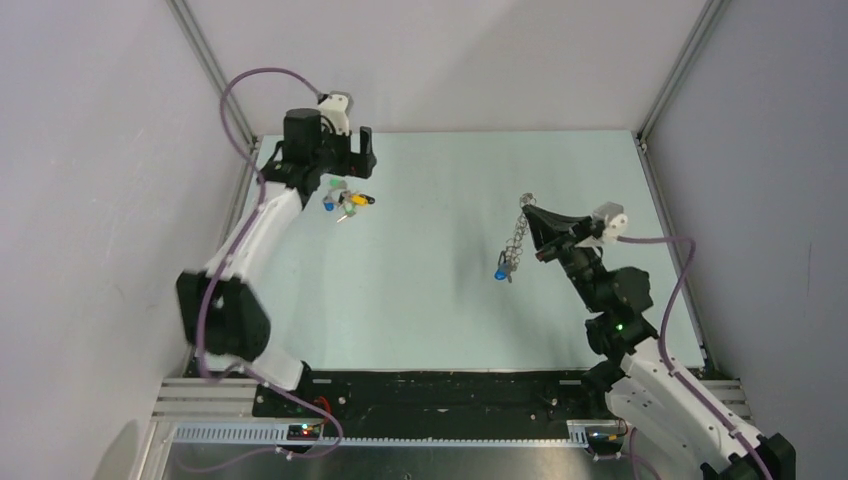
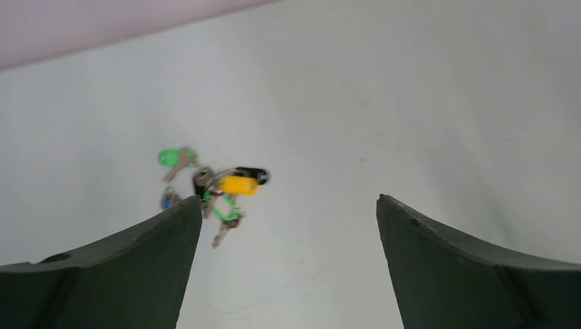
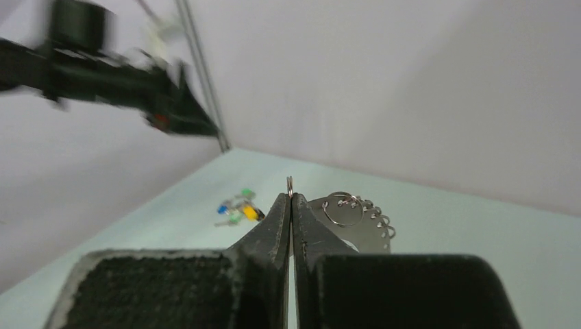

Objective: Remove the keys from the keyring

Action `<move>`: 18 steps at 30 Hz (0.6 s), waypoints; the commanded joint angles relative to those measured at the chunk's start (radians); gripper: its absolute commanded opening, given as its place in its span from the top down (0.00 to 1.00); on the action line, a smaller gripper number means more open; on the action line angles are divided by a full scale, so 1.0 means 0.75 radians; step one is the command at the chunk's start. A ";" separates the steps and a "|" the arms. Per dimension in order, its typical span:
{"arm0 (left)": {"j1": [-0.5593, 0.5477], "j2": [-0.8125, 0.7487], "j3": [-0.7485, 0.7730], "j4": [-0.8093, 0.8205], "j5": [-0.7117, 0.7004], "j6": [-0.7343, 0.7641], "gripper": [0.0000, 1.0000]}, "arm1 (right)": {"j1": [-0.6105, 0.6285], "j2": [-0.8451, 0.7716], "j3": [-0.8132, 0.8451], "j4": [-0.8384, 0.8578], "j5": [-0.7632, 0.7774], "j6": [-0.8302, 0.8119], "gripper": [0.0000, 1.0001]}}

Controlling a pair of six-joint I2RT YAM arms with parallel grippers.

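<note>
A loose pile of keys [image 1: 345, 200] with green, yellow, blue and black heads lies on the table at the far left. My left gripper [image 1: 350, 158] hovers just behind it, open and empty. In the left wrist view the pile [image 2: 216, 188] lies by the left finger's tip, off-centre from the gripper [image 2: 288, 209]. My right gripper [image 1: 529, 210] is shut on the rim of the keyring [image 1: 517, 235], held above the table and seen edge-on. A blue key [image 1: 500, 270] hangs from its lower end. In the right wrist view the keyring [image 3: 363, 223] shows beside the gripper [image 3: 290, 200].
The pale green table [image 1: 440, 300] is walled on the left, back and right, with metal posts at the far corners. The left arm [image 3: 103, 62] shows blurred in the right wrist view. A black base rail [image 1: 430, 390] runs along the near edge.
</note>
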 commanded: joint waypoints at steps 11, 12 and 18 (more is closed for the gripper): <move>-0.158 -0.832 -0.591 0.035 0.052 -0.092 0.00 | -0.137 0.713 0.493 -0.112 0.197 -0.164 0.96; -0.158 -0.858 -0.608 0.035 0.026 -0.094 0.00 | -0.140 0.784 0.532 -0.118 0.204 -0.165 0.85; -0.158 -1.048 -0.703 0.034 -0.169 -0.231 0.00 | -0.146 0.833 0.731 -0.277 0.263 -0.166 0.18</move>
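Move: The right hand still pinches the keyring's rim; the clear table spot for the ring is about 25 cm ahead, almost straight on, and 33 cm below. The tag pile, with its yellow tag, is roughly 29 cm ahead of and 49 cm left of that hand. From the empty left hand, the yellow tag lies some 7 cm ahead, 3 left and 22 below, and the hanging keyring about 20 back, 50 right and 5 higher. Forward and down sweeps the right hand, about 16 cm out towards the clear table while dipping some 7 cm and tipping its raised fingers down towards level; late in the sweep the fingers open, letting go of the keyring, and the hand starts to rise. The left hand, fingers still open, draws back about as far, arcing up and then down, away from the tag pile. ##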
